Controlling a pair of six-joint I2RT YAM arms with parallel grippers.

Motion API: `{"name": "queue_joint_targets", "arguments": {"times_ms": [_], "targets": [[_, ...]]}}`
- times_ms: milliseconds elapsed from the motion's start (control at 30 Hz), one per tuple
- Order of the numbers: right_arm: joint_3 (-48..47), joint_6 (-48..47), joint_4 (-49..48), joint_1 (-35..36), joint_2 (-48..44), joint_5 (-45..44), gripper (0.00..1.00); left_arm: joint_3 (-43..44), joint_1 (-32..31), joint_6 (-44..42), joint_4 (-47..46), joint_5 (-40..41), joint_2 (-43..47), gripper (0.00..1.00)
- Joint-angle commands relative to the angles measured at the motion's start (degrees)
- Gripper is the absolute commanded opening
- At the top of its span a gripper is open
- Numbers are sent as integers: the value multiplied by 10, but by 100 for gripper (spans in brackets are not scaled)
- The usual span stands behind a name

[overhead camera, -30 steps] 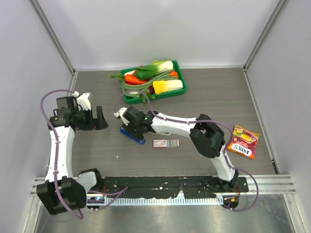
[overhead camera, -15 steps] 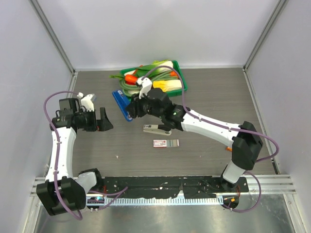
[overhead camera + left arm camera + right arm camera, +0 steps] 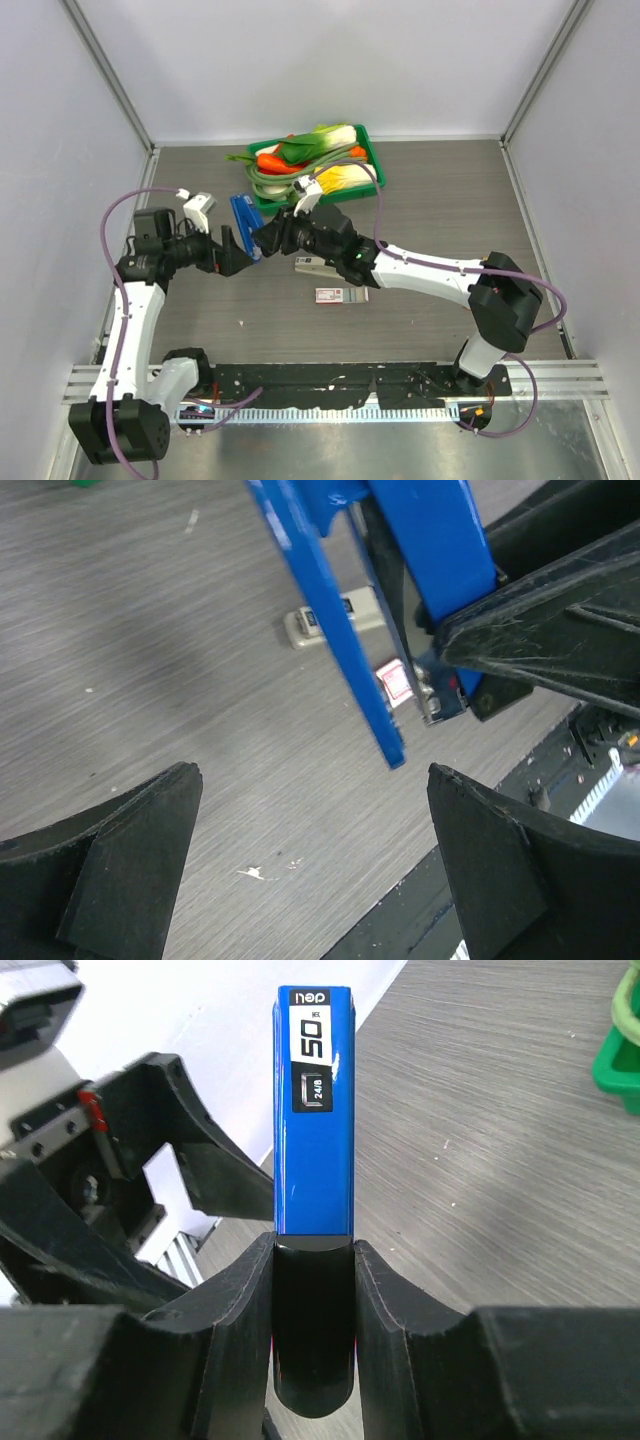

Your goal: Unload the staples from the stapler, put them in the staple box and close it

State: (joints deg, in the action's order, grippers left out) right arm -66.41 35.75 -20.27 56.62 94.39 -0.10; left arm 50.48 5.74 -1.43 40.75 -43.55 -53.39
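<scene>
The small beige-white stapler with its black label lies flat on the table, just below my right arm; it also shows in the left wrist view. No staples can be made out. My right gripper is shut on a blue stapler and holds it lifted, with its blue top pointing away in the right wrist view between the gripper fingers. My left gripper is open and empty, right beside the blue stapler, which hangs half open above the gap of the gripper.
A small flat pink-and-white box lies in front of the beige-white stapler. A green tray of toy vegetables stands at the back. A candy bag lies at the right. Walls close in on three sides.
My right gripper lifted the blue stapler off the table, uncovering the beige-white stapler beneath, and now holds it higher and to the left. My left gripper moved right, up to the blue stapler.
</scene>
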Motion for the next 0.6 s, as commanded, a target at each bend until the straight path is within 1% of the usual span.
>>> {"name": "queue_joint_targets", "arguments": {"times_ms": [0, 133, 233, 267, 333, 367, 400, 433, 467, 500, 567], "targets": [[0, 49, -143, 13, -12, -24, 1, -17, -50, 1, -36, 14, -6, 100], [12, 70, -164, 15, -7, -19, 1, -28, -81, 2, -54, 36, -8, 100], [21, 80, -170, 14, -6, -15, 1, -27, -86, -6, -59, 37, -14, 91], [23, 85, -173, 15, -6, -13, 1, -27, -89, -10, -60, 38, -17, 84], [29, 88, -173, 15, -5, -9, 1, -28, -89, -23, -59, 41, -22, 75], [31, 95, -176, 15, -4, -7, 1, -28, -90, -26, -59, 41, -24, 67], [34, 98, -176, 15, -4, -7, 1, -29, -90, -30, -59, 39, -24, 63], [39, 100, -175, 14, -3, 12, 1, -30, -90, -34, -59, 37, -24, 59], [43, 100, -173, 16, -4, 16, 1, -32, -90, -38, -59, 31, -23, 49], [46, 101, -173, 15, -3, 18, 1, -34, -91, -39, -60, 29, -20, 45], [58, 102, -171, 16, -4, 19, 1, -36, -93, -48, -61, 26, -16, 40]]}}
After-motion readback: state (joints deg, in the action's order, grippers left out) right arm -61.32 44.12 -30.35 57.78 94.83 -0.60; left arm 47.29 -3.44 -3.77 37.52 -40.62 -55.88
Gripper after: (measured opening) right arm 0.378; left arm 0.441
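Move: The left hand's target is the free end of the opened blue stapler's base, about 3 cm to its right, roughly level fore and aft and 1 cm below. The right fingers still grip the stapler's black head; that free end lies some 3 cm left and 2 cm back of them. On the table, about 18 cm below the left hand, the cream stapler lies 17 cm right and 3 cm ahead, and the staple box 21 cm right and 3 cm back. The left fingers close around the free end of the blue stapler's base, narrowing from wide open to under half; whether both pads already touch can't be told. Before that the left hand goes right and down, about 4 cm in all, turning slightly clockwise, and then almost stops. The right hand keeps its grip on the black head, easing about 1 cm back and rolling its left side up nearly 10 degrees. ##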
